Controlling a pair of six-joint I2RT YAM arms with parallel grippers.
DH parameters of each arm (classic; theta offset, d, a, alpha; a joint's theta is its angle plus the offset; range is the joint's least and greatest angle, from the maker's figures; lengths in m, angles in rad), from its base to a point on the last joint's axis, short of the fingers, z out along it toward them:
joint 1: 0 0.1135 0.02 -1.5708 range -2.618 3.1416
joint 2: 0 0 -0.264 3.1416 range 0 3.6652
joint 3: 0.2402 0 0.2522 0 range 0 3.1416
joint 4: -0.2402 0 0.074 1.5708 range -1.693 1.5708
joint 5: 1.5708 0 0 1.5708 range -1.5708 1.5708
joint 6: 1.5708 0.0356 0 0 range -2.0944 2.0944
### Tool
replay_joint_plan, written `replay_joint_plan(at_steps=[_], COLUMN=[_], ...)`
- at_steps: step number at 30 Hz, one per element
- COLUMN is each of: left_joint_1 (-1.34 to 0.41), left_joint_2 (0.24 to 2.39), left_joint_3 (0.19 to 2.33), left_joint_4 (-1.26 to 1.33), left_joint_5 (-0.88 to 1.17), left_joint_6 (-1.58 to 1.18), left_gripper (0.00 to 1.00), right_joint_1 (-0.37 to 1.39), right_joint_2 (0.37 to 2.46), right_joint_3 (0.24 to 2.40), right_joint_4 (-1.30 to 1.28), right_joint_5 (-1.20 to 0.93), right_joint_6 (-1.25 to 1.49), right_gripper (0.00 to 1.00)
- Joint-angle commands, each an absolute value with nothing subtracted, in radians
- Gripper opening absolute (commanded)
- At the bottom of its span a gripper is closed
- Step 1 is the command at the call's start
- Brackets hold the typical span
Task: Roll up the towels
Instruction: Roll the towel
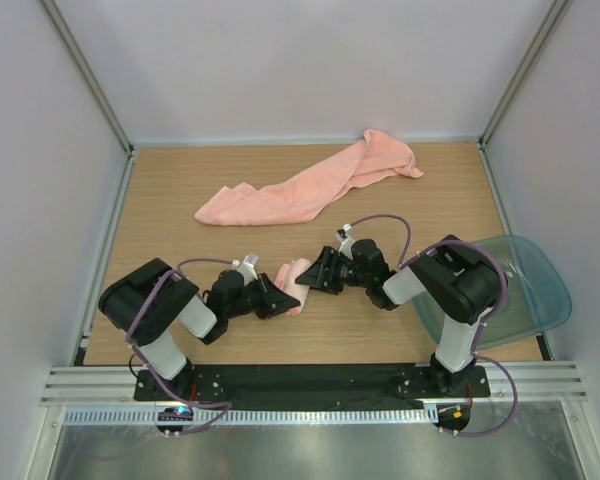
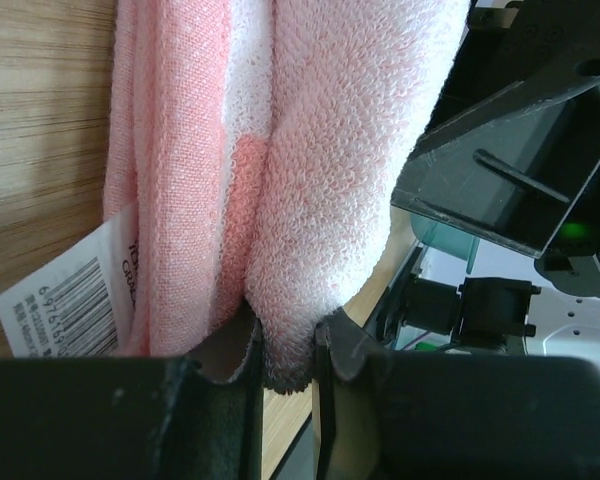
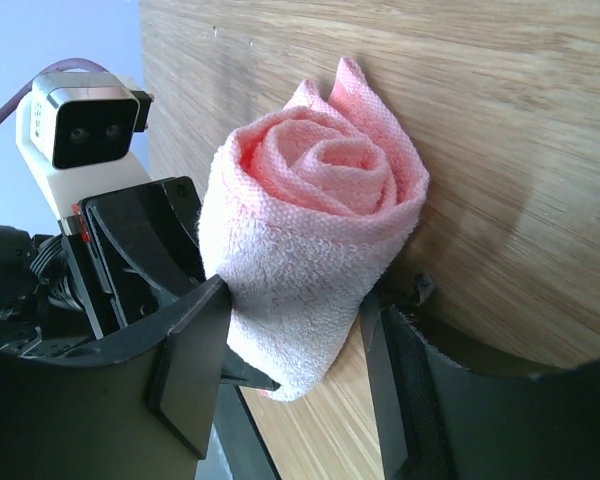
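Observation:
The long plain pink towel [image 1: 310,185] lies unrolled across the far middle of the table. The smaller towel [image 1: 296,280] is rolled into a spiral [image 3: 310,210] and lies on the wood between both arms. My left gripper [image 1: 283,300] is shut on a fold at the roll's lower edge [image 2: 285,345], where a whitish band [image 2: 250,90] shows in the terry. My right gripper [image 3: 295,300] has come in from the right and straddles the roll's end, one finger [image 3: 195,350] pressing into the cloth and the other against its far side.
A translucent teal tray [image 1: 540,290] sits at the right edge beside the right arm. A white barcode label [image 2: 65,300] hangs from the small towel. White walls and metal posts close in the table on three sides.

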State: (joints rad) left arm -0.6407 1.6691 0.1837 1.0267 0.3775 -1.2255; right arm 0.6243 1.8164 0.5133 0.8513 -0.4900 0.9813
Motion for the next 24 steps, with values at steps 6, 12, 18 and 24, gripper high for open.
replay_joint_plan(at_steps=[6,12,18,24], left_joint_1=[-0.629,-0.629,-0.637,-0.653], left_joint_2=[1.772,1.686,1.493,1.238], left_joint_3=[0.172,0.170,0.218,0.340], left_joint_4=[0.900,0.821,0.502,0.048], left_joint_5=[0.430,0.403,0.333,0.166], left_joint_6=[-1.183,-1.161,-1.063,-0.914], left_gripper=[0.04,0.19,0.28,0.48], right_joint_1=[0.661,0.663,0.661,0.666], right_joint_2=[1.856,1.844,1.806,1.787], right_joint_3=[0.525,0.520,0.548,0.578], right_joint_4=[0.825,0.766,0.596,0.474], right_joint_5=[-0.419,-0.404,-0.359,-0.322], right_joint_6=[0.959,0.951,0.920,0.913], right_gripper=[0.33,0.23,0.19,0.18])
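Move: The pink towel's roll lies between the hands: its middle is about 3 cm ahead of the left hand, straight in line and roughly level in height, with its near end already pinched in the left fingers. From the right hand the roll's middle is some 2 cm to the left and 1 cm back, between the open fingers. The other, unrolled towel stretches across the table, its middle about 21 cm ahead of the right hand and 2 cm left, a little lower. The rolled towel changes hands: the right fingers close around it to about half their gap, sinking roughly half a centimetre, and keep their squeeze with a very slight push to the left. The left hand holds its pinch until then, opens, and backs off to the left by about 2 cm while rising 1 cm, its fingers tipping down some 15 degrees. ##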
